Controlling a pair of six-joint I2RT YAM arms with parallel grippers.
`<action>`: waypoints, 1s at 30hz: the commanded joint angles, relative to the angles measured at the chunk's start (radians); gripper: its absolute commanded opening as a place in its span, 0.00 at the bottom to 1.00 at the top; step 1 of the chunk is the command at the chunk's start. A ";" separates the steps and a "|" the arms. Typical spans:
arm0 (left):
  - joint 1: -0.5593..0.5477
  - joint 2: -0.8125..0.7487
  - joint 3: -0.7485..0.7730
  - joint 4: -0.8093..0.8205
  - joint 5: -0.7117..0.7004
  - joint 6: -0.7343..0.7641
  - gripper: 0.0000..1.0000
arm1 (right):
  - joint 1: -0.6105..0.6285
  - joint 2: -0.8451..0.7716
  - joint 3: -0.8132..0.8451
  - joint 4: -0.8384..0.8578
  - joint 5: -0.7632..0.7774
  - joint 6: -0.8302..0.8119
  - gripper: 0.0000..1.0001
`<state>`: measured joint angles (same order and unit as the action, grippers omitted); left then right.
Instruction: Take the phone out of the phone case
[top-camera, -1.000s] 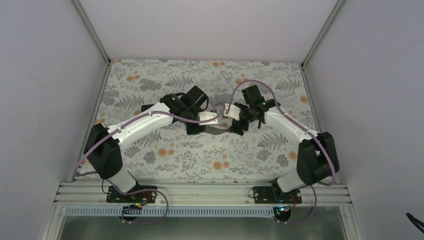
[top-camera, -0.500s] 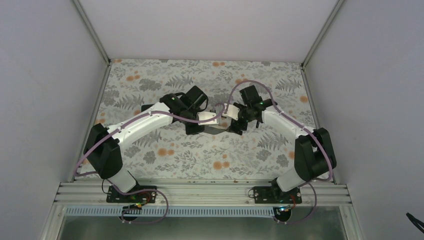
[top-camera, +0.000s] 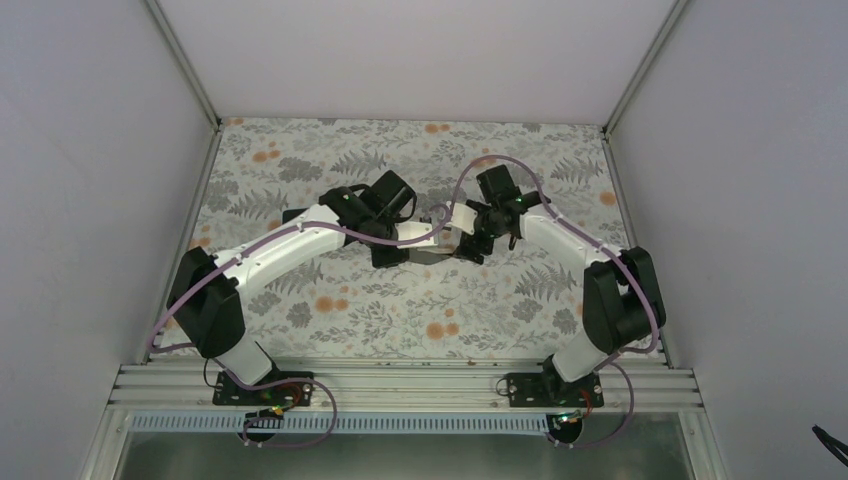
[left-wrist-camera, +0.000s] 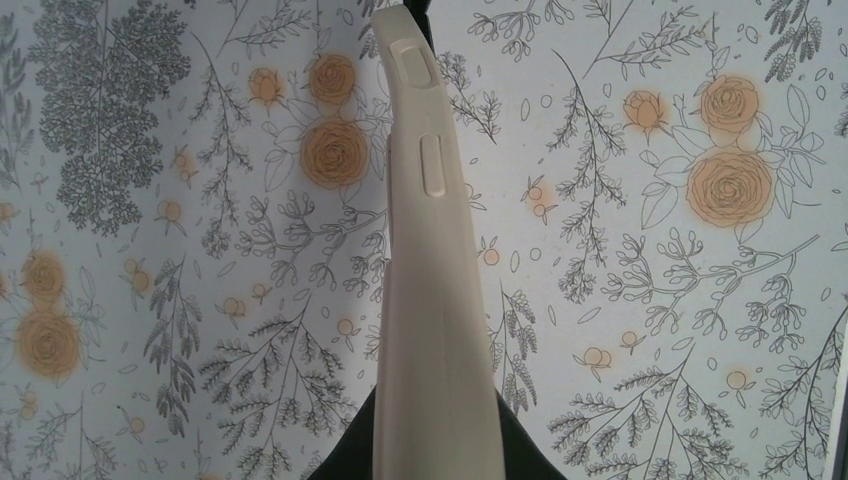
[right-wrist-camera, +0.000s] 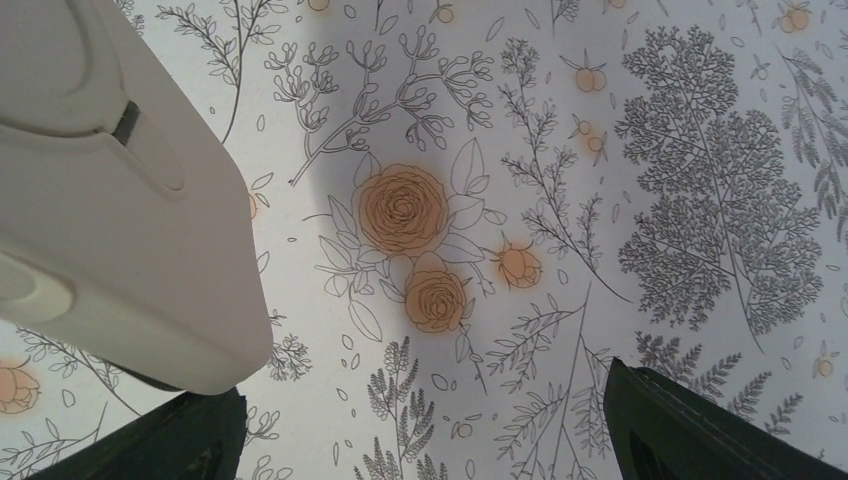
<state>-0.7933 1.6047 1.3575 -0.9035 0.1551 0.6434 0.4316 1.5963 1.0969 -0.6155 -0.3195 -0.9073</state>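
Note:
The cream phone case (top-camera: 428, 237) is held above the floral table between the two arms. In the left wrist view the case (left-wrist-camera: 432, 300) shows edge-on, with two side buttons, running up from between my dark fingers (left-wrist-camera: 345, 462). My left gripper (left-wrist-camera: 435, 435) is shut on it and also shows in the top view (top-camera: 400, 243). My right gripper (right-wrist-camera: 420, 385) is wide open, and it too shows in the top view (top-camera: 470, 238). A corner of the case (right-wrist-camera: 120, 220) lies just above its left finger (right-wrist-camera: 170, 440), not between the jaws. The phone itself cannot be told apart from the case.
The floral tablecloth (top-camera: 330, 300) covers the table. Grey walls with metal posts (top-camera: 185, 60) close in the left, right and back. An aluminium rail (top-camera: 400, 385) runs along the near edge by the arm bases.
My right gripper has moved left, closer to the end of the case. The dark underside seen below the case earlier is still in view. The left arm has hardly moved.

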 joint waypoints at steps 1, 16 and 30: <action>-0.031 -0.021 0.026 0.011 0.124 0.025 0.02 | 0.007 0.004 0.072 0.098 -0.004 0.040 0.91; -0.047 0.002 0.056 -0.007 0.214 0.027 0.02 | 0.026 0.049 0.195 0.019 -0.115 0.051 0.92; -0.045 0.053 0.191 -0.062 0.369 0.045 0.02 | 0.154 0.024 0.193 -0.020 -0.273 0.048 0.91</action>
<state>-0.7929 1.6440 1.4704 -1.0977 0.2169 0.6430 0.5354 1.6520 1.2598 -0.8135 -0.3656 -0.9295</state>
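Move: My left hand grips the cased phone by its left end, and the free right end sits about 13 cm to that hand's right, 2 cm farther out and 5 cm lower. From my open right hand, that end is some 4 cm left, 5 cm back and about level. The second phone, in its blue case, lies roughly 22 cm left of my left hand, 13 cm farther out and 15 cm down. I work the nearer finger of my right hand at the phone's free end, easing forward about 1 cm, then sweeping some 4 cm left and 4 cm back while rising 2 cm, fingers wide open, wedging the tip between phone and case. My left hand keeps its pinch, first holding nearly still, then drawing back about 2 cm with a slight tilt. ##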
